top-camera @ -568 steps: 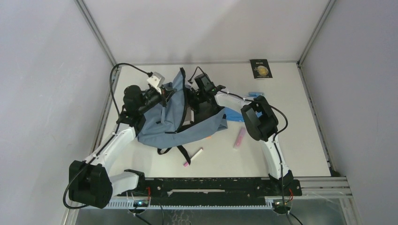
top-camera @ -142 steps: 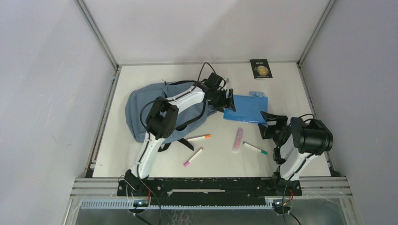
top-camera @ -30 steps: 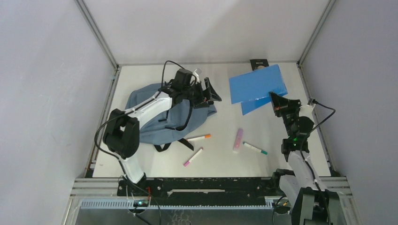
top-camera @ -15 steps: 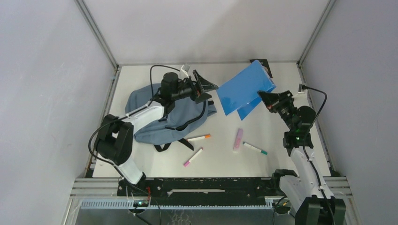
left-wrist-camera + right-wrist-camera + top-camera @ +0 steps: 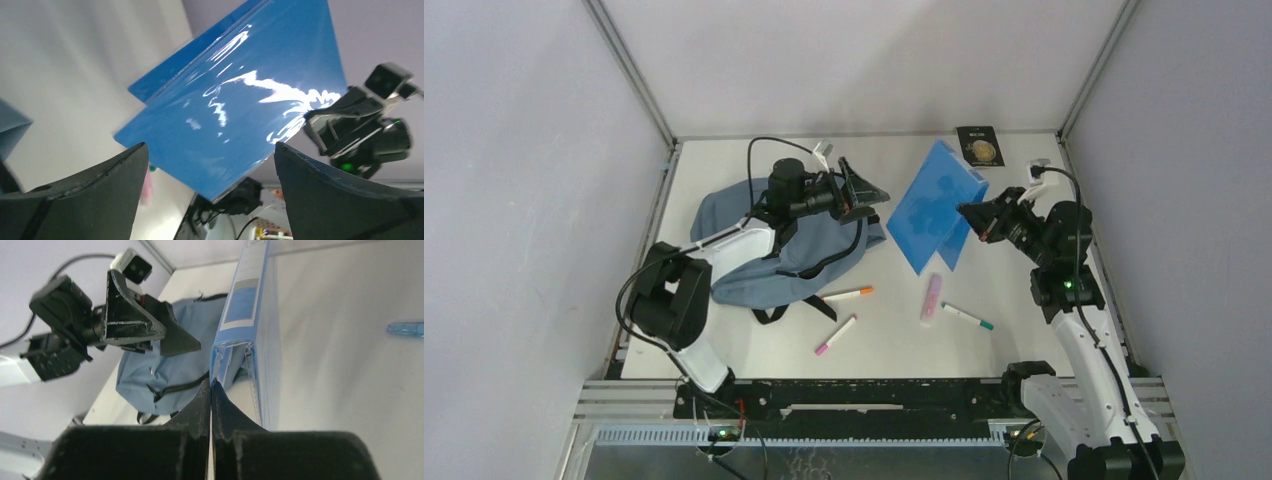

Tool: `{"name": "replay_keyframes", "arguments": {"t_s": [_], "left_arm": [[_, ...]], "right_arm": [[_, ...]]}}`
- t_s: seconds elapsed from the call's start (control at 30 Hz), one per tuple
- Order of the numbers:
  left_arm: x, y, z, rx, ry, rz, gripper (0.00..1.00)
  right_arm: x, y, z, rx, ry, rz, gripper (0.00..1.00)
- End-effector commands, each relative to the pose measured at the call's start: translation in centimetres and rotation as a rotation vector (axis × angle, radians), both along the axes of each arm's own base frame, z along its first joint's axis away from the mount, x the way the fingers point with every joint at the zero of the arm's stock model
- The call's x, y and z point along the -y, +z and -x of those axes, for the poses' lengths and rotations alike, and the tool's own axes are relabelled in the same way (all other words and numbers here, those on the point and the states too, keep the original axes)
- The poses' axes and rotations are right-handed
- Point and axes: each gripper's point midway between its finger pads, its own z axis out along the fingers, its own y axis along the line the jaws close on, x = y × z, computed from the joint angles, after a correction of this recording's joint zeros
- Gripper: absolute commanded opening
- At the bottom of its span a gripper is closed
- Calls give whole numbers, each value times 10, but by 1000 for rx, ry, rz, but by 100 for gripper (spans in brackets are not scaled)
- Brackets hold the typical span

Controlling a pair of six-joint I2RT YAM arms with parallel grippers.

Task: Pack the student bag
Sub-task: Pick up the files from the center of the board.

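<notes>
The student bag (image 5: 764, 250), soft blue-grey with black straps, lies on the left of the table and shows in the right wrist view (image 5: 165, 370). My left gripper (image 5: 864, 190) hovers over its right end, open and empty, pointing at a bright blue folder (image 5: 934, 205). That folder fills the left wrist view (image 5: 240, 100) beyond the spread left gripper (image 5: 210, 150). My right gripper (image 5: 969, 212) is shut on the folder's edge and holds it tilted up in the air between the two arms. From the right wrist, the right gripper (image 5: 211, 385) pinches the folder (image 5: 247, 305) at its corner.
An orange marker (image 5: 847, 294), a pink marker (image 5: 835, 335), a pink highlighter (image 5: 933, 296) and a green-capped marker (image 5: 967, 317) lie in front of the bag. A black card (image 5: 979, 146) sits at the back right. A small, chunky blue item (image 5: 405, 328) lies on the table.
The right gripper swung the folder leftward and tipped it more on edge, nearer the bag. The left gripper opened fully and turned toward the folder.
</notes>
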Motion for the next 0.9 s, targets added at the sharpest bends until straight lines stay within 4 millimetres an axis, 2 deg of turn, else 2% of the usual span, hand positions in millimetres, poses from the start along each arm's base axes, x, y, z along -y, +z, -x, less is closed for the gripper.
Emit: {"name": "replay_keyframes", "arguments": {"t_s": [0.0,0.13,0.2,0.43,0.73,0.87], "left_arm": [[-17,37,4,282,-26,-135,100],[-30,57,13,451,-64,-161,100],[-32,70,25,503,-128,-111,100],[-39,96,65,668,-268,-47,100],[-42,105,89,738,-357,-20,100],[-41,112,109,789,-432,12,100]], "right_arm": [[-15,25,18,85,162,95,0],[-28,32,36,91,321,59,0],[-33,37,45,97,395,31,0],[-47,54,72,132,586,-20,0],[-61,66,95,159,767,-47,0],[-66,64,101,146,833,-57,0]]}}
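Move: The blue files, hanging from my right hand's pinch on their edge, have their middle about 12 cm to the right of my open left hand, level with it. From my right hand, my left gripper is roughly 17 cm left, 5 cm ahead and slightly lower. From my left hand, down on the table, the backpack's middle is some 20 cm left, straight across, and the orange marker 7 cm left, 13 cm back. I swing the files round: my right hand keeps its pinch and draws back about 9 cm, going left and a little up as well, turning some 40 degrees counter-clockwise until its fingers point nearly left at my left gripper. My left hand, fingers still wide open, backs off and rises about 8 cm each after a tiny dip, drifting left, and rolls roughly 35 degrees so the files' free edge faces its jaws. ##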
